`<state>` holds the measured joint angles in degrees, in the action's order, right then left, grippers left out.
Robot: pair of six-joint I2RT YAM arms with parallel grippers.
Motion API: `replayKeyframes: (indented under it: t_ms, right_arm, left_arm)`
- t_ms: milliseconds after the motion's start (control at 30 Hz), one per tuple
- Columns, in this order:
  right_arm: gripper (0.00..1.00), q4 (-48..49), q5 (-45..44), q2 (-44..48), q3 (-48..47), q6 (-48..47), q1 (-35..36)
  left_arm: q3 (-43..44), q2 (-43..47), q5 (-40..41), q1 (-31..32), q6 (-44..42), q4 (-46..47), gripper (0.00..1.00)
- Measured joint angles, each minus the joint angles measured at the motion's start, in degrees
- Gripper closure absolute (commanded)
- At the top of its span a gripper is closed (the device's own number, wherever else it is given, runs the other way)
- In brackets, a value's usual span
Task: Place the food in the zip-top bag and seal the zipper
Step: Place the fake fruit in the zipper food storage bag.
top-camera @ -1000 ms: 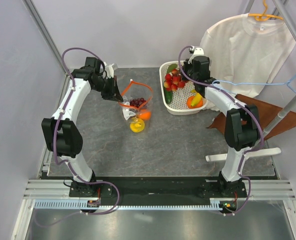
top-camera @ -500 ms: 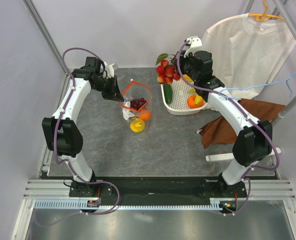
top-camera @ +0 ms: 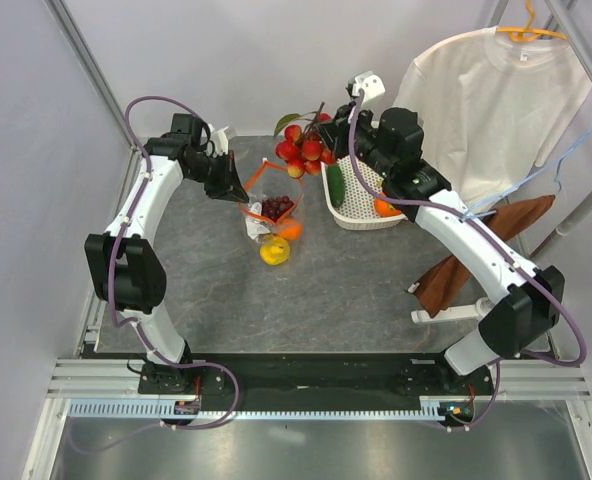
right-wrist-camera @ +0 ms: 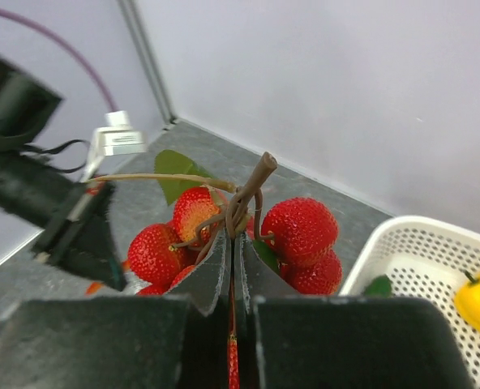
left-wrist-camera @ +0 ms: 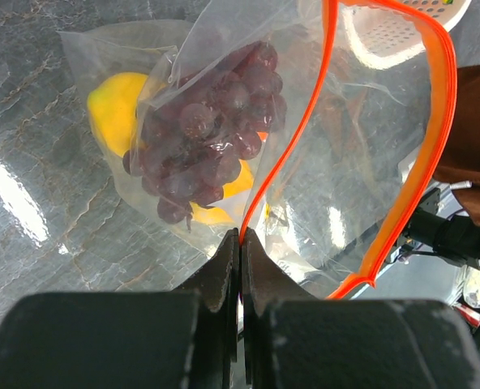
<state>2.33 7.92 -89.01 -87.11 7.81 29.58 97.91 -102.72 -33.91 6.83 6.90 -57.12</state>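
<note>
The clear zip-top bag (top-camera: 266, 222) lies on the grey table with dark grapes (left-wrist-camera: 207, 138), a yellow fruit (left-wrist-camera: 117, 104) and an orange fruit (top-camera: 291, 230) inside. Its orange-red zipper (left-wrist-camera: 435, 138) gapes in a wide loop. My left gripper (left-wrist-camera: 240, 235) is shut on the near side of that strip and holds the mouth up (top-camera: 238, 190). My right gripper (right-wrist-camera: 233, 237) is shut on the brown stem of a bunch of red fruit (right-wrist-camera: 301, 227) with a green leaf. The bunch (top-camera: 302, 148) hangs in the air just right of the bag's mouth and left of the basket.
A white slotted basket (top-camera: 348, 217) stands at the back right with a cucumber (top-camera: 335, 183) and an orange piece (top-camera: 384, 208); its rim (right-wrist-camera: 386, 243) and a yellow piece (right-wrist-camera: 479, 300) show in the right wrist view. A white T-shirt (top-camera: 496, 90) hangs behind, above brown cloth (top-camera: 476, 250).
My right arm has lifted the red fruit bunch out of the basket and carried it left towards the bag's mouth. The brown cloth has shifted. The left arm has stayed still.
</note>
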Motion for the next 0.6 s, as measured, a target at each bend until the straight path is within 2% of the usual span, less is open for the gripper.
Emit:
replayKeyframes:
  t_ms: [300,600]
  right_arm:
    - [1.00,0.15,2.95,2.08,0.55,-3.61,6.62]
    - [1.00,0.13,2.71,-1.53,4.26,-5.25,8.83]
  left_arm:
    - [0.00,0.00,-1.18,0.00,0.22,0.28,0.98]
    - [0.00,0.00,-1.62,0.00,0.20,0.31,0.98]
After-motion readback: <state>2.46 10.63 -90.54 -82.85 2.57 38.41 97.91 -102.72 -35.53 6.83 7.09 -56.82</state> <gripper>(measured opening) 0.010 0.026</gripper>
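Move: The right gripper holds the red fruit bunch by its stem; the open bag mouth lies about 10 cm to its left, some 4 cm back and roughly 19 cm below. The grapes inside the bag sit about 8 cm under that mouth, and the white basket stands about 10 cm ahead and 12 cm right of the right gripper, some 33 cm below. From the left gripper, pinching the rim, the mouth's middle is about 6 cm right, 2 cm ahead and level. Carry the red fruit bunch in the shut right gripper about 7 cm left and 5 cm back towards the bag mouth, rising slightly first, then sinking some 6 cm from that crest over the opening, with a turn of about 10 degrees counter-clockwise. Keep the left gripper still, pinching the rim to hold the bag open. ##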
